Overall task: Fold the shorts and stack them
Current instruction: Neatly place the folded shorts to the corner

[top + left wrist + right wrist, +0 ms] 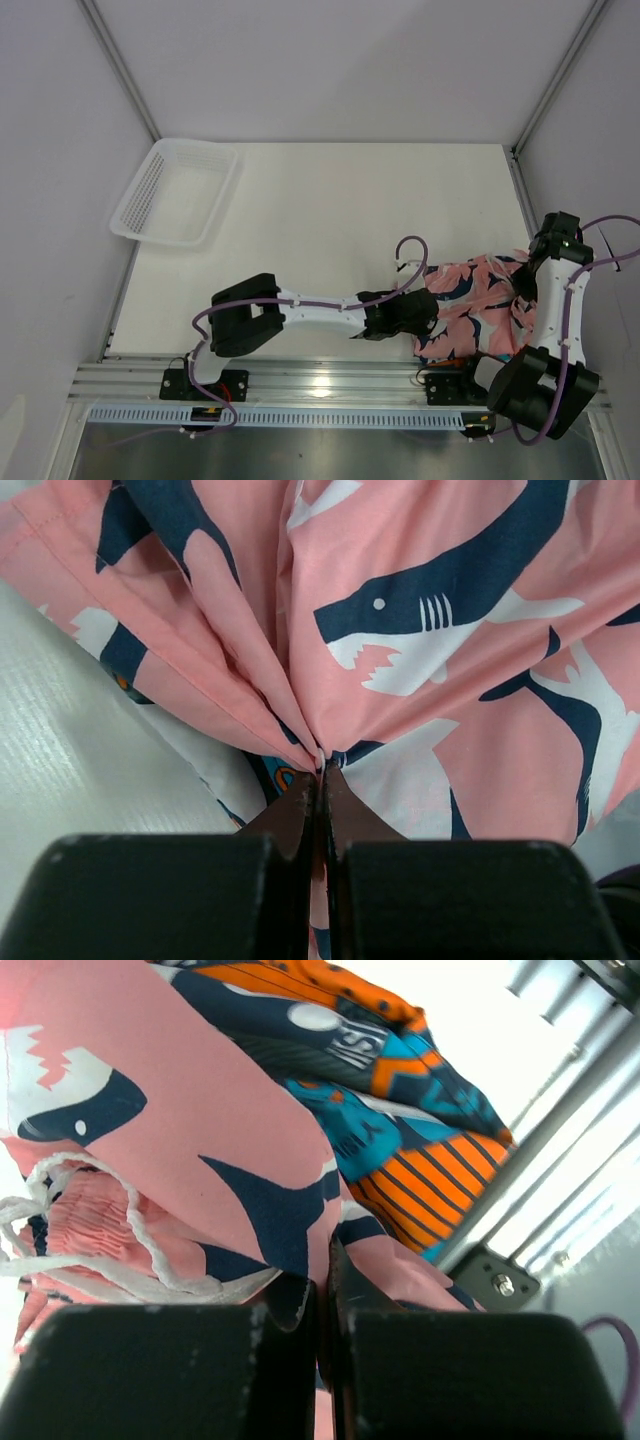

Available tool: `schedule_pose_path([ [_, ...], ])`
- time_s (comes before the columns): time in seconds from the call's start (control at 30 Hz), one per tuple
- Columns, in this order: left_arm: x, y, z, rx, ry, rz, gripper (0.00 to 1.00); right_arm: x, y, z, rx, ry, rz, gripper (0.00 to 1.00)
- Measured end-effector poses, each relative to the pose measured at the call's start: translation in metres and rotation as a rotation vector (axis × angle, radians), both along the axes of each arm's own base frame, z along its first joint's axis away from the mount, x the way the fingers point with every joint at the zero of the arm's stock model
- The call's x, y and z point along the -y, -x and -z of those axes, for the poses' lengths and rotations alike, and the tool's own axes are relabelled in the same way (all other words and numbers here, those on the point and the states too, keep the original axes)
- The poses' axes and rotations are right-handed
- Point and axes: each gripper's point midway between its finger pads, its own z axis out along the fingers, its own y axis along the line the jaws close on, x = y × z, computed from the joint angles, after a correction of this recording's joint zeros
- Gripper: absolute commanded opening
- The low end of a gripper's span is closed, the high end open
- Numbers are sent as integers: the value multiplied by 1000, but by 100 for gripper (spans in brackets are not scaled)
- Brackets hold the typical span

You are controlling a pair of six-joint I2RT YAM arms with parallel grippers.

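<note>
The pink shorts point(478, 300) with navy-and-white sharks lie bunched at the table's near right. My left gripper point(428, 316) is shut on their left edge; in the left wrist view the fabric point(450, 630) gathers into pleats at the pinched fingertips point(322, 768). My right gripper point(524, 287) is shut on the right side of the same pink shorts point(170, 1090), its tips point(325, 1260) buried in cloth beside a white drawstring point(90, 1260). The blue-and-orange printed shorts point(400, 1110) lie under the pink pair, and a sliver of them point(272, 776) shows in the left wrist view.
A white mesh basket point(175, 192) sits at the far left of the table. An aluminium rail point(330, 385) with the arm bases runs along the near edge. A metal frame post point(560, 1110) stands close behind the shorts on the right.
</note>
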Motion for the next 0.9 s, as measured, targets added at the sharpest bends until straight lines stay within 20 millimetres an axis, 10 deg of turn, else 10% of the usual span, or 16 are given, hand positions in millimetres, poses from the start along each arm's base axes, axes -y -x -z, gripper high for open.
schedule_pose_path([
  [0.2,0,1,8,5,-30,-16,0,1,-13,20,-10,-38,-33,0],
  [0.37,6,6,14,16,-54,-14,4,7,-18,28,-10,-53,-24,31],
  [0.47,6,10,18,20,-77,-6,26,13,-24,34,-15,-52,-22,52],
  [0.5,5,11,19,20,-81,-2,54,14,-25,36,-20,-53,-22,56],
  [0.6,1,13,23,19,-108,4,86,18,-28,36,-26,-37,-25,75],
  [0.9,-33,7,4,30,-130,-11,94,48,-43,-29,119,164,-10,87],
])
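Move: Holding the pink shorts by two points over the near right corner, the hands have the folded blue shorts beneath. Their middle is about 8 cm right of the left hand, 1 cm ahead and 5 cm below; from the right hand it is roughly 9 cm left, 3 cm back and 10 cm below. The table's near right corner lies some 12 cm back and 11 cm right of the right hand. Lowering the held pink shorts onto the blue ones, the left hand sinks about 2.5 cm, easing back slightly, while the right goes down and forward 3 to 4 cm each. Both sets of fingers open wide near the bottom and let go of the cloth; the left then starts up and to its left, while the right lifts some 6 cm, drawing off to the right. ##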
